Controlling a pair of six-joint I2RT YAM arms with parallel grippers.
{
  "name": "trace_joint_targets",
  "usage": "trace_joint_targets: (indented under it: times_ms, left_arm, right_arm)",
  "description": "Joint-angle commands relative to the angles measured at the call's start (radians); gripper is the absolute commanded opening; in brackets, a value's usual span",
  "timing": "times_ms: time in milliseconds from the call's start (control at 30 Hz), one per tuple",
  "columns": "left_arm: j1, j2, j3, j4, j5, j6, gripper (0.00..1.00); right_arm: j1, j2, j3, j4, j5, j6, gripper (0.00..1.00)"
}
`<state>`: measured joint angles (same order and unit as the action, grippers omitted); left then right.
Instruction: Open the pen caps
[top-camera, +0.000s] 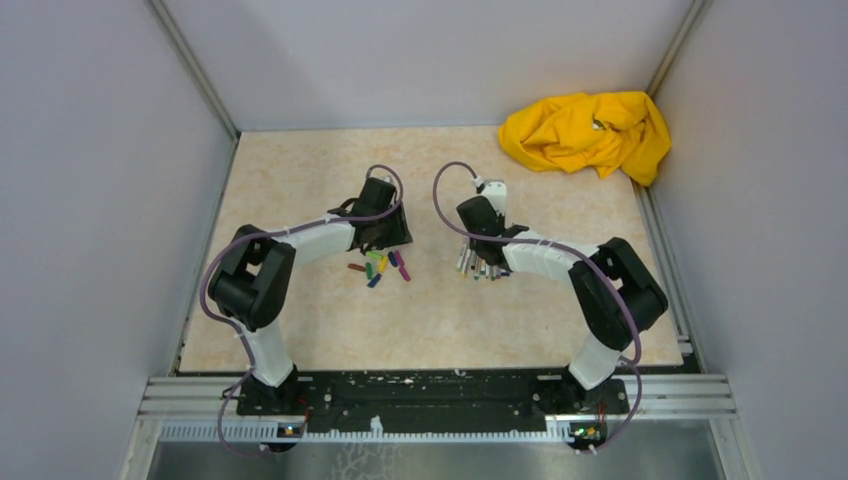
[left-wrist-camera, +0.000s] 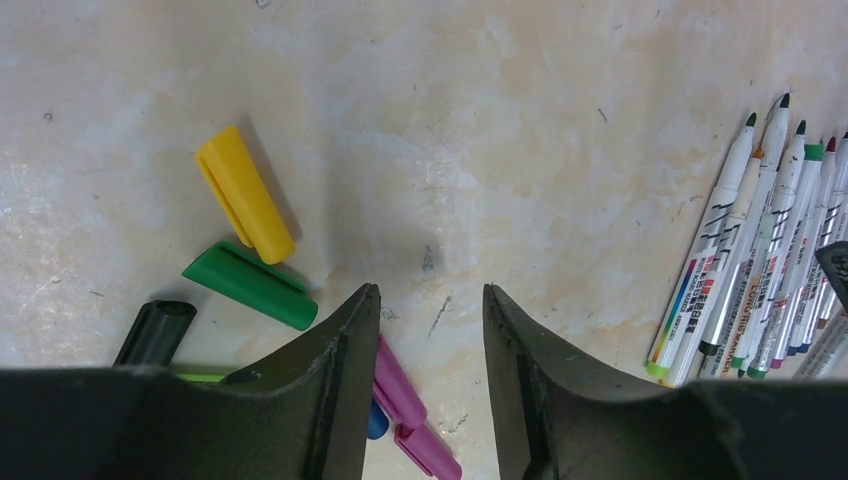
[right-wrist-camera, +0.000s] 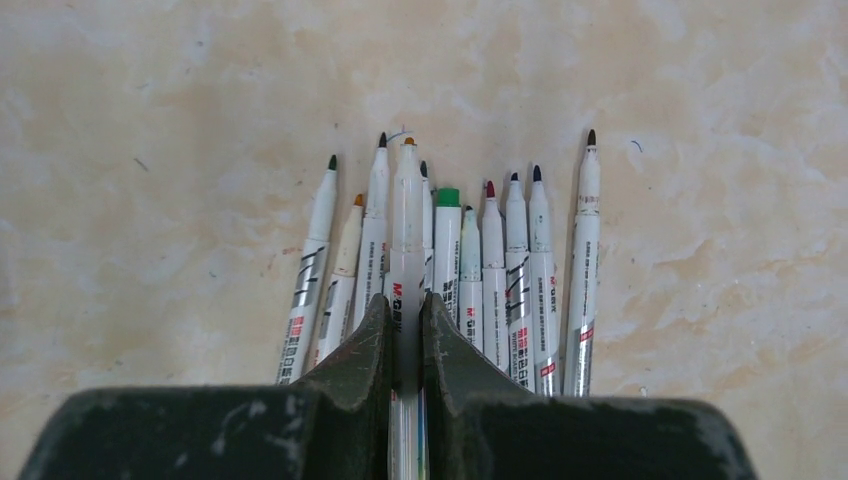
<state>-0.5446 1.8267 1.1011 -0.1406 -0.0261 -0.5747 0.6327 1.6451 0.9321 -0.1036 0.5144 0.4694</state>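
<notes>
Several loose pen caps (top-camera: 378, 268) lie on the table under my left gripper (top-camera: 385, 240). The left wrist view shows a yellow cap (left-wrist-camera: 245, 195), a green cap (left-wrist-camera: 250, 285), a black cap (left-wrist-camera: 155, 333) and two magenta caps (left-wrist-camera: 398, 385) beside a blue one (left-wrist-camera: 376, 420). My left gripper (left-wrist-camera: 432, 295) is open above bare table, with nothing between its fingers. My right gripper (right-wrist-camera: 405, 300) is shut on an uncapped, orange-tipped pen (right-wrist-camera: 406, 220), held over a row of pens (right-wrist-camera: 520, 270) lying side by side. One pen in that row lies the other way round, its green tail end up.
A crumpled yellow cloth (top-camera: 585, 130) lies in the far right corner. Grey walls enclose the table on three sides. The pen row (left-wrist-camera: 760, 270) also shows at the right edge of the left wrist view.
</notes>
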Motion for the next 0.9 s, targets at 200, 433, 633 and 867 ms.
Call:
trace_joint_targets:
  times_ms: [200,433,633,867]
  left_arm:
    - [-0.011,-0.043,0.005,0.001,-0.019,-0.001,0.59]
    - [-0.018,-0.086,0.004,0.001,-0.024,-0.007,0.7]
    - [-0.029,-0.149,0.008,-0.02,-0.051,-0.007,0.74]
    - [-0.047,-0.316,-0.071,0.026,-0.153,0.007,0.76]
  right_arm:
    - [-0.016,0.05,0.032,0.033,0.003,-0.039,0.18]
    - [-0.016,0.036,0.028,0.036,-0.008,-0.062,0.43]
    - [-0.016,-0.059,0.008,0.054,-0.04,-0.109,0.5]
    - [-0.013,-0.213,-0.027,0.024,-0.022,-0.144,0.63]
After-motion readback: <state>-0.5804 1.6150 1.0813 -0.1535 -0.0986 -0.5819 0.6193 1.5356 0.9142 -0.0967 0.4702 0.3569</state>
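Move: The right hand grips the orange-tipped pen some 2 cm above its resting place on the row of pens, directly beneath. The green-capped pen lies about 1 cm to the right and 3 cm lower, level fore and aft; the lone end pen about 7 cm right, 1 cm ahead, 3 cm lower. From the left hand, the green-capped pen is roughly 19 cm right, 1 cm ahead and 1 cm lower; the freed magenta cap is right at its fingers. Right hand sinks 2 cm, releases pen onto row, rises 5 cm; left opens wider and lifts 8 cm. ##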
